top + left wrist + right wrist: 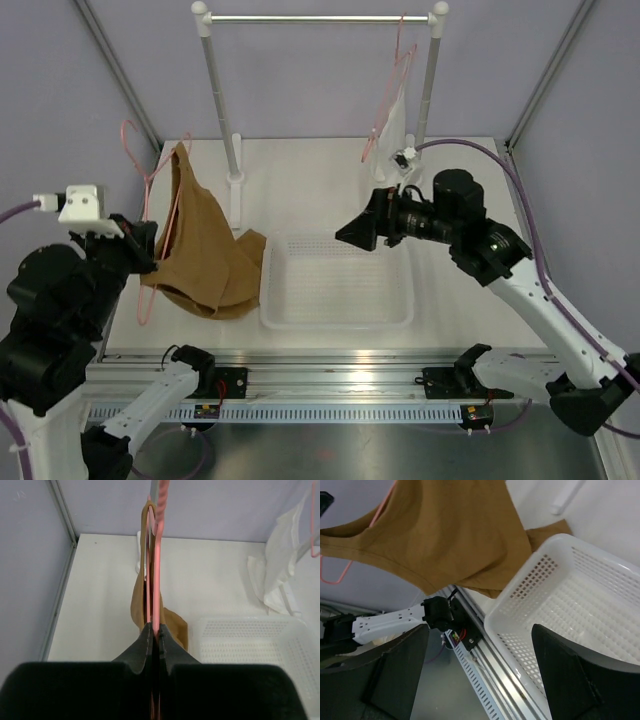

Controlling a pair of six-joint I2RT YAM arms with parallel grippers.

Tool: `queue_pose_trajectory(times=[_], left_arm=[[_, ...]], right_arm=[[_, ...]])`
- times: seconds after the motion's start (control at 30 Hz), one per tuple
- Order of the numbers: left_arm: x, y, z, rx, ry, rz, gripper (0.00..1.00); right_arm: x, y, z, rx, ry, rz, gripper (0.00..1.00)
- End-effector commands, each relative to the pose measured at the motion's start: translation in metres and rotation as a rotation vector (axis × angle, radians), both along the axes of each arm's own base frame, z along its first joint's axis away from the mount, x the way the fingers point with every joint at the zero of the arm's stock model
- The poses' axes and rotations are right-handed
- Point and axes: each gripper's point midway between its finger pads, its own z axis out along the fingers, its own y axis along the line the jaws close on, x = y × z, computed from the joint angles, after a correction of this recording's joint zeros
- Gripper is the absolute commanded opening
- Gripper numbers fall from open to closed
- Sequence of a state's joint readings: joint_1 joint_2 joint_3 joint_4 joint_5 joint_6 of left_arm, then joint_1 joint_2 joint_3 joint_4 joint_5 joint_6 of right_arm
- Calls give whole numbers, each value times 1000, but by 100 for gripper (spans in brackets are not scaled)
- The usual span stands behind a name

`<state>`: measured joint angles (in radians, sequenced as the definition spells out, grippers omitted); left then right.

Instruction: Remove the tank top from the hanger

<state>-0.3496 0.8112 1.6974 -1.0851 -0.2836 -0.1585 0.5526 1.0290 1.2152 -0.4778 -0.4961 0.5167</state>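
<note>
The tan tank top (205,260) hangs limp on the pink hanger (133,140) at the left, its lower part resting on the table. My left gripper (150,245) is shut on the hanger's wire and holds it tilted off the rail. In the left wrist view the pink hanger (156,575) runs up from between the closed left gripper (155,630), with the tank top (137,600) draped beside it. My right gripper (355,232) is open and empty above the basket, pointing left at the top. The right wrist view shows the tank top (450,530) ahead of the open right gripper (480,645).
A white perforated basket (335,322) sits mid-table, also in the wrist views (240,620) (520,590). A silver rail on white posts (320,18) stands at the back, with a white garment (392,120) on another pink hanger at its right end.
</note>
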Motion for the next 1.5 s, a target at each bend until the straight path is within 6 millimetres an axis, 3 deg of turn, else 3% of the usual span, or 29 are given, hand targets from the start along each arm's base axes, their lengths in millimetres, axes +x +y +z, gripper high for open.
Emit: queue_pose_trajectory(times=[0.0,0.03,0.1,0.13,0.17,0.2,0.23,0.27,0.3,0.33,0.37,0.4,0.43,0.5,0.57,0.73,0.97,1.0,1.07,1.1,1.13,1.17,1.27,1.43,1.47], left_arm=[[-15,-24,-5,-77,-80,-151,0],[-20,-26,-4,-88,-109,-170,0],[-29,-26,-17,-123,-121,-181,0],[-30,-28,-20,-140,-135,-185,0],[-27,-31,-34,-152,-111,-188,0],[-33,-30,-35,-165,-133,-197,0],[-34,-29,-38,-174,-137,-189,0],[-33,-29,-46,-186,-126,-181,0],[-36,-28,-47,-193,-134,-181,0],[-37,-29,-48,-198,-136,-187,0],[-37,-30,-49,-207,-133,-188,0],[-38,-31,-51,-213,-128,-197,0],[-39,-32,-51,-215,-128,-203,0],[-38,-33,-54,-225,-112,-198,0],[-38,-32,-58,-224,-93,-190,0],[-34,-32,-68,-213,-49,-179,0],[-38,-36,-68,-216,-47,-207,0],[-39,-38,-67,-221,-49,-220,0],[-42,-41,-66,-230,-49,-238,0],[-45,-39,-63,-236,-59,-236,0],[-45,-38,-62,-234,-60,-231,0],[-47,-36,-61,-233,-64,-223,0],[-47,-26,-60,-216,-62,-175,0],[-44,-16,-69,-177,-23,-114,0],[-44,-16,-71,-177,-17,-113,0]], right_arm=[[3,50,59,91,-198,76,91],[9,76,50,74,-208,103,91],[16,103,47,69,-224,119,91],[27,126,44,64,-244,132,90],[25,143,42,59,-265,144,90],[28,156,52,67,-298,140,89],[40,176,31,20,-307,140,85],[42,190,25,-3,-320,124,81],[47,199,39,10,-349,113,78],[57,216,14,-44,-332,120,74],[61,225,10,-58,-334,121,73],[63,234,24,-46,-367,122,72],[72,244,1,-95,-343,116,71],[81,251,4,-96,-354,95,65],[87,258,-7,-113,-351,94,59],[90,274,-9,-93,-350,122,59],[96,283,-6,-77,-366,121,63],[99,285,3,-66,-381,114,62],[107,292,-13,-103,-372,103,56],[111,293,-3,-94,-392,92,50],[116,295,-17,-131,-380,83,36],[118,296,-11,-124,-391,75,27],[126,294,-16,-153,-402,40,0],[144,286,-9,-166,-435,-41,0],[149,285,2,-156,-450,-60,0]])
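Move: From the open right hand, the tank top's upper strap on the hanger lies about 34 cm left, 19 cm ahead and slightly higher. The hanger's hook is some 10 cm farther left of that strap and a little farther out. The basket sits roughly 30 cm below the right hand and 6 cm back, 2 cm left. From the left hand, which already grips the hanger, that strap is about 18 cm ahead, 3 cm right and slightly above. Right hand sweeps some 30 cm left and forward, pinching the strap; left lowers the held hanger 9 cm. ##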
